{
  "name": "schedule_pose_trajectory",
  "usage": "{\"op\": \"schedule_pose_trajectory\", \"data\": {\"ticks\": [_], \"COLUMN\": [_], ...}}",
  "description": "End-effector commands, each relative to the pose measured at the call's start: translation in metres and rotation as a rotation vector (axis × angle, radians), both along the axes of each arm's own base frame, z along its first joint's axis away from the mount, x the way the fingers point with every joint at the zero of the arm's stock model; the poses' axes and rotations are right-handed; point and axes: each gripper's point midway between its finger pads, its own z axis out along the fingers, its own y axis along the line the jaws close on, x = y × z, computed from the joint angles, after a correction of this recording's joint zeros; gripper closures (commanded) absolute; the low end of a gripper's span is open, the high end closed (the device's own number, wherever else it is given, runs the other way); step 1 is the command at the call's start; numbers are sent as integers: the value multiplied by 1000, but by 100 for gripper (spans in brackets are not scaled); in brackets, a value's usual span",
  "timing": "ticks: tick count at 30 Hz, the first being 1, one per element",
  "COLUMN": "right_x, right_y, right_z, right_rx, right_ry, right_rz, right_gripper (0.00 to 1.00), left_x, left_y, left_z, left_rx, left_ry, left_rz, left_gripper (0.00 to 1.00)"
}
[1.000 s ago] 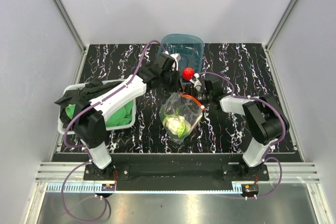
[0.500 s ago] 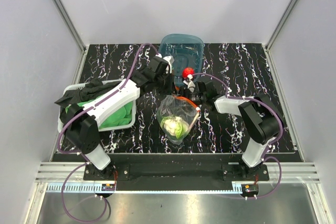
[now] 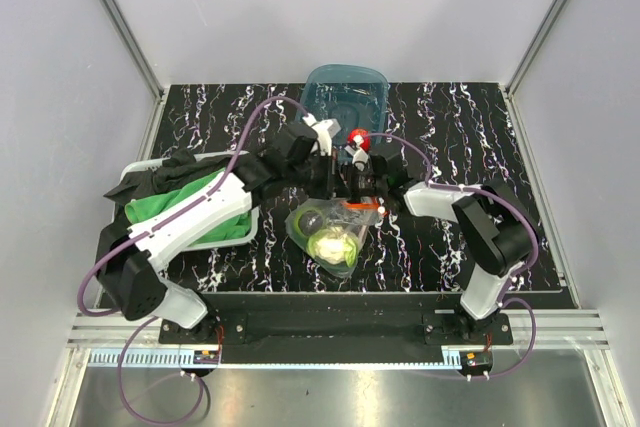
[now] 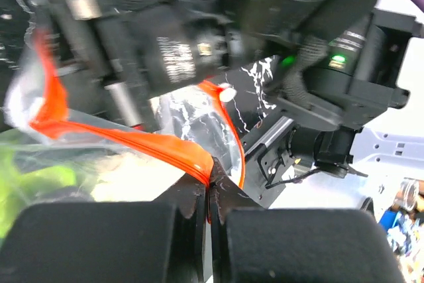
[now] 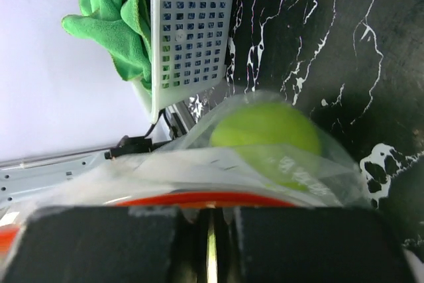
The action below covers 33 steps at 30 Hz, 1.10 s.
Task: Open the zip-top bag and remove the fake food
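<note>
The zip-top bag [image 3: 328, 235] lies at the table's middle, clear and crinkly, with its orange-red zip strip [image 3: 362, 206] at the far right edge. Inside it I see fake food: a green apple [image 5: 266, 130] and pale green-white pieces [image 3: 333, 244]. My left gripper [image 4: 211, 190] is shut on the zip strip [image 4: 152, 145], reaching in from the left [image 3: 335, 185]. My right gripper [image 5: 211, 213] is shut on the strip [image 5: 199, 199] from the opposite side [image 3: 364, 190]. A red berry-like piece [image 3: 357, 137] lies outside the bag, just beyond the grippers.
A teal translucent tub [image 3: 346, 97] stands at the back centre. A white perforated basket [image 3: 243, 232] holding a green cloth [image 3: 175, 199] and black fabric sits at the left, partly under the left arm. Grey walls enclose the table on three sides.
The right gripper has gone from open to shut on the zip strip. The left arm has moved nearer, and the bag has slid slightly toward the near left.
</note>
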Motion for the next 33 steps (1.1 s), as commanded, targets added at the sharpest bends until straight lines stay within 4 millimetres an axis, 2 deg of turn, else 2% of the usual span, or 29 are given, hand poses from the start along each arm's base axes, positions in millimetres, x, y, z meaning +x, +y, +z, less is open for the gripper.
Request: {"op": "schedule_pose_trajectory", "data": {"ticks": [1,4,5,6,7,8,9,10,11,13,14,16,17,19,25,31,32,33], "right_x": [4,-7,-15,-19,-22,-27,-28,-29,-29,-31,-32,-36,-38,-43,-56,-56,-54,-54], "right_y": [-2,-6,-6,-5,-5,-5,-4,-3,-2,4,7,12,13,13,7,4,3,-3], "right_z": [28,26,27,25,24,23,23,25,23,27,22,24,21,22,26,15,10,0], "right_rx": [-30,-47,-35,-31,-31,-30,-23,-1,8,44,44,57,57,78,99,47,28,-26], "right_ry": [-143,-140,-121,-107,-108,-95,-94,-108,-102,-91,-64,-63,-56,-55,-72,-33,-35,19], "right_rz": [4,50,92,117,142,162,173,182,182,197,208,238,246,265,302,294,284,263], "right_gripper": [98,90,83,79,75,67,63,59,54,50,44,39,36,27,7,3,3,2], "left_x": [9,8,8,8,11,14,17,22,25,28,29,31,34,38,56,58,55,52], "left_y": [9,5,3,-1,-4,-6,-9,-13,-17,-25,-30,-37,-40,-43,-30,-13,-11,-7], "left_z": [25,30,32,30,37,38,34,42,36,43,37,40,35,37,30,23,26,21], "left_rx": [-78,-88,-91,-92,-104,-106,-98,-109,-100,-121,-118,-127,-121,-117,-62,-23,-26,-14], "left_ry": [-58,-74,-77,-63,-71,-75,-69,-84,-71,-65,-46,-44,-33,-49,-78,-85,-92,-83], "left_rz": [26,-9,-25,-35,-37,-38,-37,-37,-45,-55,-68,-82,-82,-84,-41,-3,1,2], "left_gripper": [100,100,100,100,100,100,100,100,100,100,100,100,100,100,100,100,100,100]}}
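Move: The right hand, shut at the bag's mouth, has the green apple some 10 cm to its left, 7 cm back and 8 cm lower. The black pepper lies about 8 cm left and 6 cm back of that hand, the cauliflower 3 cm left and 13 cm back, both about as low. From the left hand, shut on the orange zip edge, the apple lies about 8 cm left, 6 cm back and 14 cm down. Right draws back 5 cm into the bag's mouth, opening wide; left, still pinching the zip edge, goes forward 5 cm. ##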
